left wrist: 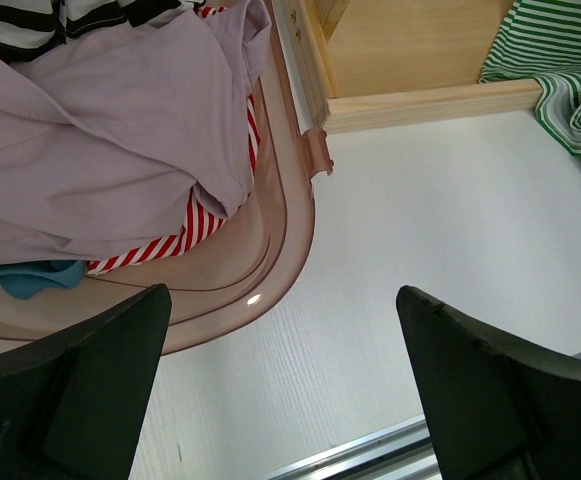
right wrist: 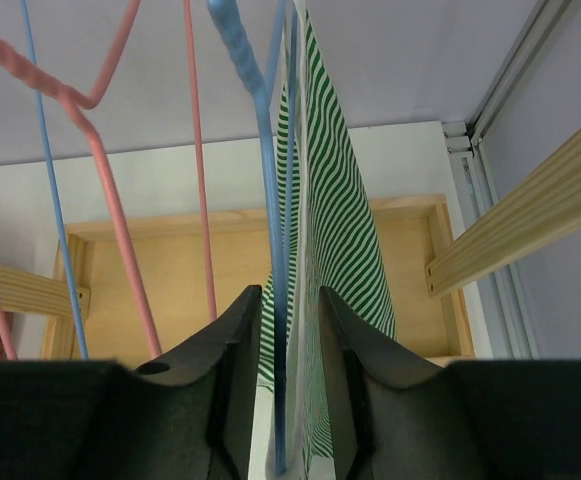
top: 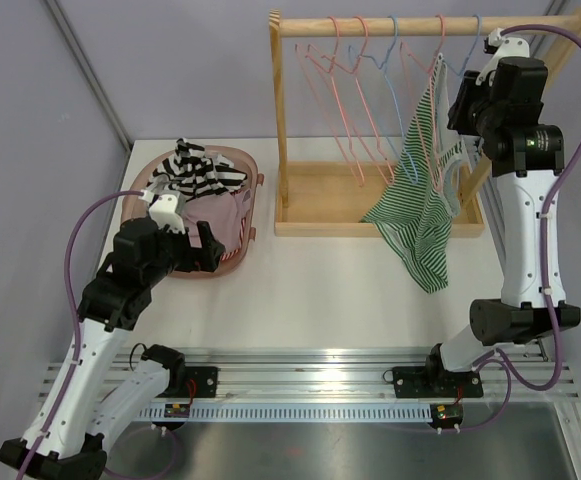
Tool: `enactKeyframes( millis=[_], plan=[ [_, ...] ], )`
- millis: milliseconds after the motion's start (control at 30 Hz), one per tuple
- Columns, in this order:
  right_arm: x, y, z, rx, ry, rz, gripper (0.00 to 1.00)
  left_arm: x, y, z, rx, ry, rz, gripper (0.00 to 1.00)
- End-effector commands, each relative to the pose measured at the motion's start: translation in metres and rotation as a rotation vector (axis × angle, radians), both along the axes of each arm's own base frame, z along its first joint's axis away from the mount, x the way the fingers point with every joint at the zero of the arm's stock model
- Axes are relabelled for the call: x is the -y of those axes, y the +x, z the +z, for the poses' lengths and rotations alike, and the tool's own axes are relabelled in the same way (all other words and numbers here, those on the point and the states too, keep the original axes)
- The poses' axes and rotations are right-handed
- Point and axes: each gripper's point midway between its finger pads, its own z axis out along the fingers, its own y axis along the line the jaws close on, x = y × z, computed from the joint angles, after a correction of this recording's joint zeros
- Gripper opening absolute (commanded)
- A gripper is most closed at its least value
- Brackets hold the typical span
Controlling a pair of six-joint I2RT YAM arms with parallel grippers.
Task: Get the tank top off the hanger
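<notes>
The green-and-white striped tank top (top: 420, 215) hangs from a blue hanger (top: 467, 62) at the right end of the wooden rack's rail, its hem trailing over the rack base onto the table. My right gripper (top: 458, 114) is up at the garment's shoulder. In the right wrist view its jaws (right wrist: 288, 300) stand slightly apart, open. The blue hanger wire (right wrist: 265, 150) and the tank top's fabric (right wrist: 335, 200) run down between them, with a thin gap on the left side. My left gripper (top: 210, 250) (left wrist: 285, 300) is wide open, above the table beside the basket, holding nothing.
A pink laundry basket (top: 252, 168) (left wrist: 290, 230) full of clothes sits at the left. The wooden rack (top: 280, 120) has a tray base (top: 320, 228) and carries several empty pink and blue hangers (top: 345, 90) left of the tank top.
</notes>
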Motion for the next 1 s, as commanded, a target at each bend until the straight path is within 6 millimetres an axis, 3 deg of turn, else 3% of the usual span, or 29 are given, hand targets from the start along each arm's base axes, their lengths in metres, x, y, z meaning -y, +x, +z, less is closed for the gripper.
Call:
enactKeyframes(
  millis=[0, 33, 233, 667, 767, 833, 867, 967],
  plan=[
    [0.007, 0.010, 0.000, 0.002, -0.021, -0.028, 0.38, 0.008, 0.002, 0.015, 0.064, -0.019, -0.047, 0.99],
    [0.006, 0.011, 0.000, 0.002, -0.021, -0.027, 0.37, 0.008, 0.001, 0.015, 0.064, -0.017, -0.048, 0.99],
    [0.002, 0.013, 0.010, 0.015, -0.017, 0.000, 0.01, 0.009, 0.001, 0.014, 0.063, -0.020, -0.053, 0.99],
    [0.001, -0.025, 0.078, 0.189, -0.004, 0.007, 0.00, 0.010, 0.002, 0.016, 0.059, -0.020, -0.058, 0.99],
    [0.002, -0.039, 0.078, 0.179, 0.008, -0.004, 0.00, 0.013, -0.001, 0.022, 0.067, -0.035, -0.074, 0.99],
    [0.003, -0.050, 0.066, 0.140, 0.023, -0.014, 0.00, 0.017, -0.002, 0.033, 0.085, -0.060, -0.091, 0.99],
    [0.004, -0.067, 0.067, 0.139, 0.044, -0.025, 0.00, 0.021, -0.005, 0.039, 0.091, -0.085, -0.106, 0.99],
    [0.006, -0.099, 0.023, 0.007, 0.068, -0.059, 0.00, 0.032, -0.008, 0.062, 0.130, -0.149, -0.136, 0.99]
  ],
)
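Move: The blue hanger's near arm already runs between the right gripper's barely open fingertips, its grip point about 2 cm ahead and 2 cm lower. The green-striped tank top hangs from it, roughly 4 cm ahead and 4 cm left of the hand, its middle 20 cm below; the nearest pink hanger is some 7 cm left and 8 cm ahead, level in height. The left gripper has that hanger's near arm some 50 cm to its right, 21 cm ahead and 18 cm higher. Ease the right gripper forward and down about 2 cm along the blue hanger's near arm and shut the fingers to pinch the wire. Keeping that pinch, lift roughly 6 cm, then draw back towards the robot, away from the rack's rod, faster at the end. ##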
